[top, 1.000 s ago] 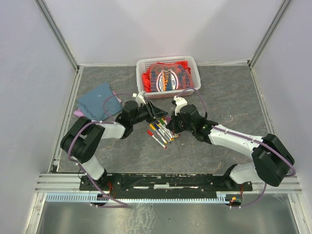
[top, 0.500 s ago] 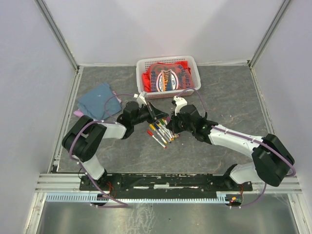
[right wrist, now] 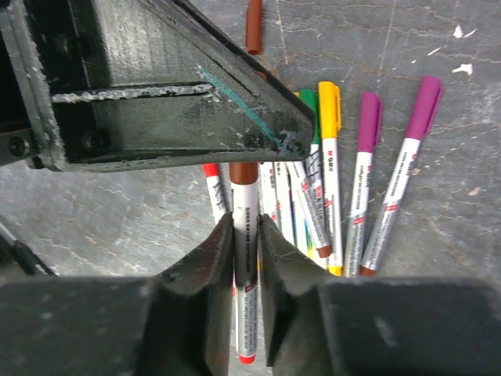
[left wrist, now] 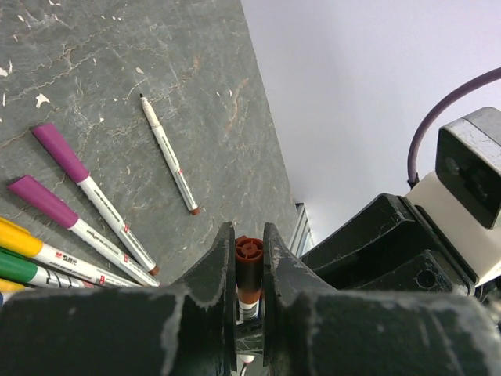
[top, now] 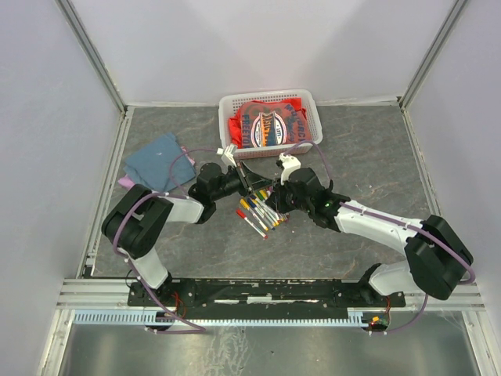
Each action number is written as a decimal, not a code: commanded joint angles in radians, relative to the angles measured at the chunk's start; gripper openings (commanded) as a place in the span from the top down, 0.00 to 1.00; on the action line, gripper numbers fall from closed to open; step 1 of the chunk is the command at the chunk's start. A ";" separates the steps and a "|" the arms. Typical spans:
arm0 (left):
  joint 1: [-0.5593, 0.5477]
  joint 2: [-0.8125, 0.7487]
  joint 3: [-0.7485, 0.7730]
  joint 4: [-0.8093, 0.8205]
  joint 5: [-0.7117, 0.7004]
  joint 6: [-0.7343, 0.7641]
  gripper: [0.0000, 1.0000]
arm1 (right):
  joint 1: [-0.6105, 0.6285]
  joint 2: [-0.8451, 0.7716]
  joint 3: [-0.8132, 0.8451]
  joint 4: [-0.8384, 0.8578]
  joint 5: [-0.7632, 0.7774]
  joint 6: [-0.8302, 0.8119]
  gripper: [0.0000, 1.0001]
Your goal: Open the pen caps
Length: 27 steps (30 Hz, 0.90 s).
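Note:
My left gripper (left wrist: 249,235) is shut on the brown cap (left wrist: 249,262) of a white-barrelled pen. My right gripper (right wrist: 246,223) is shut on that pen's barrel (right wrist: 245,205), and the cap end goes under the left fingers (right wrist: 180,86). Both grippers (top: 262,190) meet above a fan of several capped pens (top: 258,213) with purple (right wrist: 423,110), yellow (right wrist: 329,102) and green (right wrist: 309,102) caps. A loose brown cap (right wrist: 254,23) lies beyond them. One uncapped pen (left wrist: 168,154) lies apart on the table.
A white basket (top: 227,102) with red clothing stands at the back centre. A blue cloth (top: 159,160) lies at the left. Metal frame rails and white walls border the grey table.
The left gripper has closed on the same pen that the right one holds. The left wrist has shifted very slightly toward the back; the pens on the table have not moved.

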 commanded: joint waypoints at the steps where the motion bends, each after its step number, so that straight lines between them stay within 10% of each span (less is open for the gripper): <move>1: -0.006 0.010 0.006 0.093 0.039 -0.045 0.97 | 0.006 0.007 0.049 0.044 -0.001 -0.001 0.88; 27: 0.081 -0.053 0.120 -0.208 -0.340 0.018 0.97 | 0.006 -0.040 -0.059 -0.009 0.071 -0.071 0.99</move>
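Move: Between its partly open fingers, the right hand has the brown-capped pen, whose middle is about 1 cm ahead and 1 cm above. The left hand already grips that pen's cap; the pen's middle lies about 3 cm back and 2 cm below it. On the table some 8 cm beneath the right hand, the purple pens lie 2 cm ahead and 2 cm right, and the red pen 4 cm back and 7 cm left. Closing first, the right fingers pinch the pen's white barrel while the left hand keeps its grip on the brown cap. Then both hands go forward, the left about 2.5 cm while dipping 1 cm, the right only about 1.5 cm. The left thus draws forward and leftward against the right, twisting slightly counter-clockwise; the right tilts up a few degrees. ##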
